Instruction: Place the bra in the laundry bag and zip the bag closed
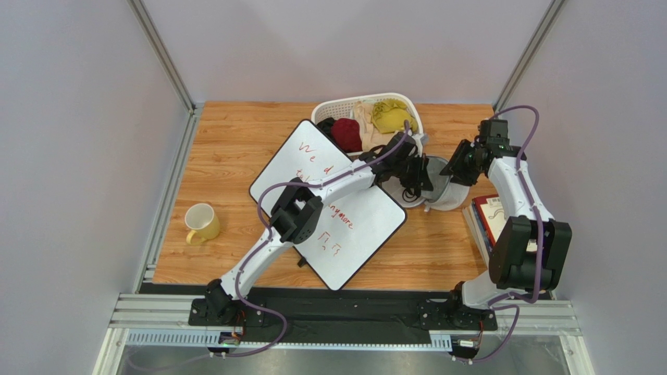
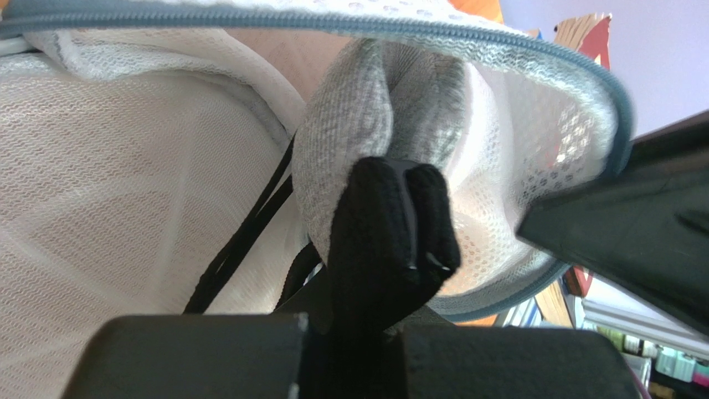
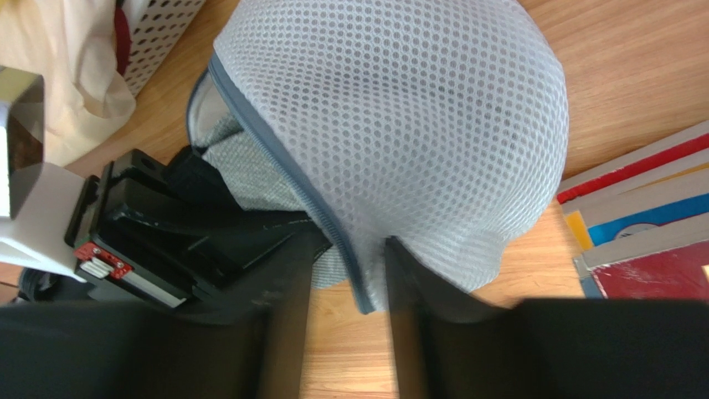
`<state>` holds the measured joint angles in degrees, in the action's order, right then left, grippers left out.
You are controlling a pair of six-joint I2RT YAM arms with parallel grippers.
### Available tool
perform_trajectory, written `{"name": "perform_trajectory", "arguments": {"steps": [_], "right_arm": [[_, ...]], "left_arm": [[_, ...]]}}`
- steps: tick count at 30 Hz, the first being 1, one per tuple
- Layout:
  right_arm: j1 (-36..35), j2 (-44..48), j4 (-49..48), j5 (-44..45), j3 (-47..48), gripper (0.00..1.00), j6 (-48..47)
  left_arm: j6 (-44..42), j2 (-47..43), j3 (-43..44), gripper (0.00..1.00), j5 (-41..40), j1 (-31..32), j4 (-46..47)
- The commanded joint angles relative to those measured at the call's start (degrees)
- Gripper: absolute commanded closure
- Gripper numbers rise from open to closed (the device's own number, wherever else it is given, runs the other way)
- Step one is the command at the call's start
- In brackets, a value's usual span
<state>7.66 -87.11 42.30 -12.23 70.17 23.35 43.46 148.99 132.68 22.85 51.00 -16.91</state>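
Observation:
The laundry bag [image 1: 448, 193] is a white mesh dome with a grey zipper band [image 2: 499, 46], lying on the table right of the whiteboard. My left gripper [image 2: 354, 320] reaches into its open mouth and is shut on the bra's black fabric [image 2: 391, 233]. The bra's grey padded cup [image 2: 374, 108] and thin black straps [image 2: 241, 241] lie inside the mesh. My right gripper [image 3: 345, 266] stands at the bag's [image 3: 416, 125] right edge. Its fingers are apart, and the zipper rim [image 3: 354, 274] hangs between them against the right finger.
A white slotted basket [image 1: 411, 109] with yellow, dark red and beige garments stands just behind the bag. A whiteboard [image 1: 360, 234] lies under the left arm. A yellow mug [image 1: 202, 223] sits far left. Books [image 1: 489, 219] are stacked at the right edge.

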Motion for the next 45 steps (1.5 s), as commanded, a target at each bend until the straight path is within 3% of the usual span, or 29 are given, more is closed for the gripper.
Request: {"name": "perform_trajectory", "arguments": {"steps": [1,5,8,11,13,14,23,36,45], "right_arm": [[-0.4,1.0,2.5,3.0,3.0,0.55,-2.0],[-1.3,3.3,4.1,7.2,3.0,0.45,-2.2],[-2.5,4.6,5.2,8.6,3.3,0.38,-2.4],[-3.3,5.3,5.6,10.5,3.3,0.37,-2.9],[-3.4,5.5,5.7,10.4,3.3,0.36,-2.9],[-3.5,5.6,5.8,10.4,3.3,0.36,-2.9],[-3.9,7.4,5.4,10.2,2.1,0.35,-2.5],[-4.0,9.0,4.1,8.4,0.3,0.31,-2.3],[-4.1,6.3,3.7,9.0,0.9,0.31,-2.7]], "left_arm": [[0.7,1.2,4.5,1.0,0.5,0.4,2.8],[0.0,1.0,4.9,0.93,-1.2,0.2,0.7],[-1.0,0.3,4.9,0.66,-1.0,-0.1,-1.5],[-3.2,-1.0,4.9,0.49,-1.8,-0.2,-4.4],[-4.1,-2.2,4.5,0.45,-2.2,-0.3,-5.8],[-4.2,-2.6,4.3,0.33,-2.2,-0.5,-5.9],[-5.9,-8.4,2.9,0.07,-1.7,-0.6,-8.1],[-8.0,-13.4,1.2,0.03,-2.8,-1.6,-12.4],[-8.5,-12.9,1.5,0.09,-3.1,-2.3,-13.3]]}}
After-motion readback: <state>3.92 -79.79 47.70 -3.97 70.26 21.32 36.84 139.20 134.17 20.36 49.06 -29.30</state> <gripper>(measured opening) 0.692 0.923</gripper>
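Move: The left hand still pinches the bra's black band, its cups reaching into the bag's pocket, whose middle lies about 7 cm to the right, level fore and aft, some 2 cm lower. The open lid lies about 6 cm left of the left hand, and the basket 19 cm ahead and 17 cm left. From the right hand the pocket's middle is about 3 cm right, 1 cm ahead and 6 cm below; the books lie 19 cm right and 14 cm back. Left hand opens, frees the bra and rises about 8 cm leftward; right opens wider, easing back and up. ##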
